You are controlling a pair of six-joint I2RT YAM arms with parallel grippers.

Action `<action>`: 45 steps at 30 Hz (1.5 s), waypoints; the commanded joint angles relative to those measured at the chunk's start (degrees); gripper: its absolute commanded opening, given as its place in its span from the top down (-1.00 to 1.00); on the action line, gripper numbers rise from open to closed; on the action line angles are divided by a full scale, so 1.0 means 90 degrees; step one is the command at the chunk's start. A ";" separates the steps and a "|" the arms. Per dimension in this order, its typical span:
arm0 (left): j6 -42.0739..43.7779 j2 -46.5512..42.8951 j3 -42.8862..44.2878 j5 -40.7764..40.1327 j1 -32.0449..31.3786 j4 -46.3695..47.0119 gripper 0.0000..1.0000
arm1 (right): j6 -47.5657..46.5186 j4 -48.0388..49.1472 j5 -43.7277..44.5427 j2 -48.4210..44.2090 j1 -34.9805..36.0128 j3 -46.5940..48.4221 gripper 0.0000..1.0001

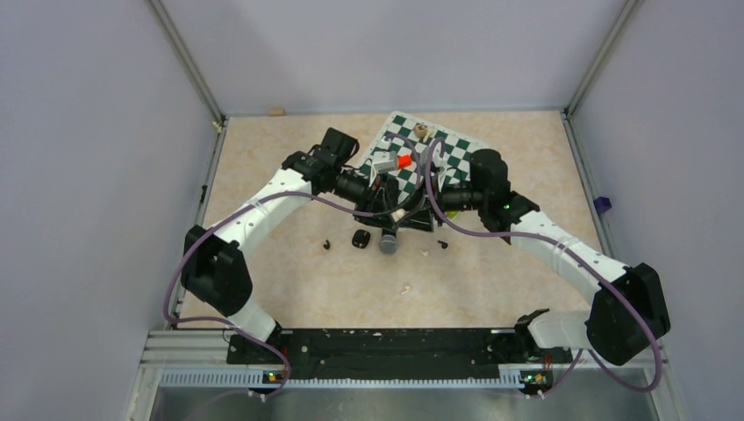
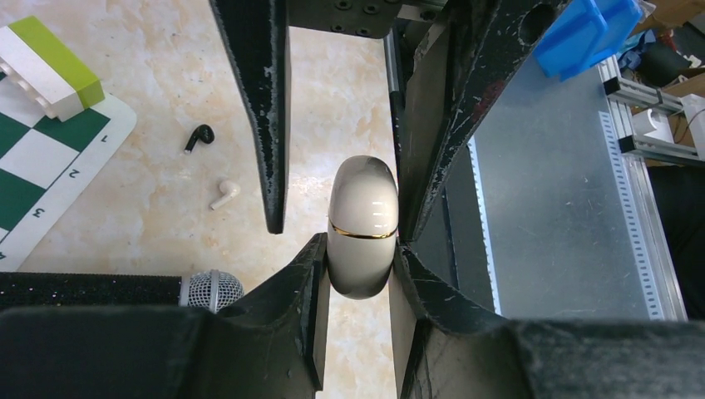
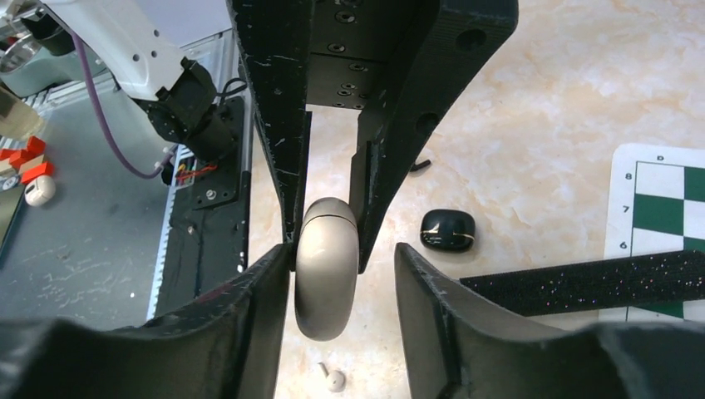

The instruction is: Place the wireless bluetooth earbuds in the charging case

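Observation:
My left gripper [image 2: 360,249] is shut on an off-white charging case [image 2: 362,229] with a gold seam, lid closed, held above the table at the centre [image 1: 399,209]. My right gripper [image 3: 341,249] is open around the same case [image 3: 326,266]; its left finger touches the case and its right finger stands apart. A black earbud [image 2: 198,137] and an off-white earbud [image 2: 224,194] lie on the table by the board. Another off-white earbud [image 3: 334,381] lies under the case. In the top view, black buds [image 1: 326,245] [image 1: 441,245] and off-white buds [image 1: 425,253] [image 1: 406,288] lie apart.
A closed black case [image 3: 447,230] lies near a microphone [image 2: 212,289] with a glittery black handle. A green-and-white chessboard [image 1: 456,158] lies at the back, with a yellow-green block [image 2: 50,66] and a red piece [image 1: 404,161] on it.

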 commanded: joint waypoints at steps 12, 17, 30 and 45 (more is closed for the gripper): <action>0.0299 -0.0321 -0.0065 0.0327 -0.0080 0.0036 1.00 | -0.0222 -0.0152 -0.0295 -0.0208 -0.0378 0.0290 -0.27; 0.0349 -0.0372 -0.0058 0.0332 -0.0075 -0.0008 1.00 | -0.0335 -0.0195 0.0083 -0.0195 -0.0428 0.0276 -0.29; 0.0498 -0.0545 -0.0120 0.0249 -0.0073 -0.0106 1.00 | -0.0570 -0.0397 0.0209 -0.0469 -0.0795 0.0366 -0.32; 0.0889 -0.0512 0.0188 -0.0105 0.0209 -0.0599 1.00 | -0.1244 -0.1655 -0.0074 -0.0989 -0.0950 0.0977 -0.37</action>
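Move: The closed white charging case is in the left fingers, its middle about 1 cm to the right of that hand and 1 cm above it. From the right hand it is level fore and aft, about 1 cm to the left, at the fingertips. Roughly 20 cm below the right hand, the microphone's middle is about 9 cm ahead, 1 cm left. The black case is 4 cm ahead, 8 cm left, one white earbud 8 cm back, 2 cm right, and another level, 7 cm right. While the left hand keeps its grip on the charging case and stays within about a centimetre, the right fingers, already parting, open further, and the hand works slowly forward and to the right by about 1.5 cm each way, its rear finger pushing the lid over forward. The right hand then draws off faster to the right and up, ending about 5 cm right, 3 cm forward and 3 cm higher, turned slightly clockwise, fingers wide and clear of the case. ##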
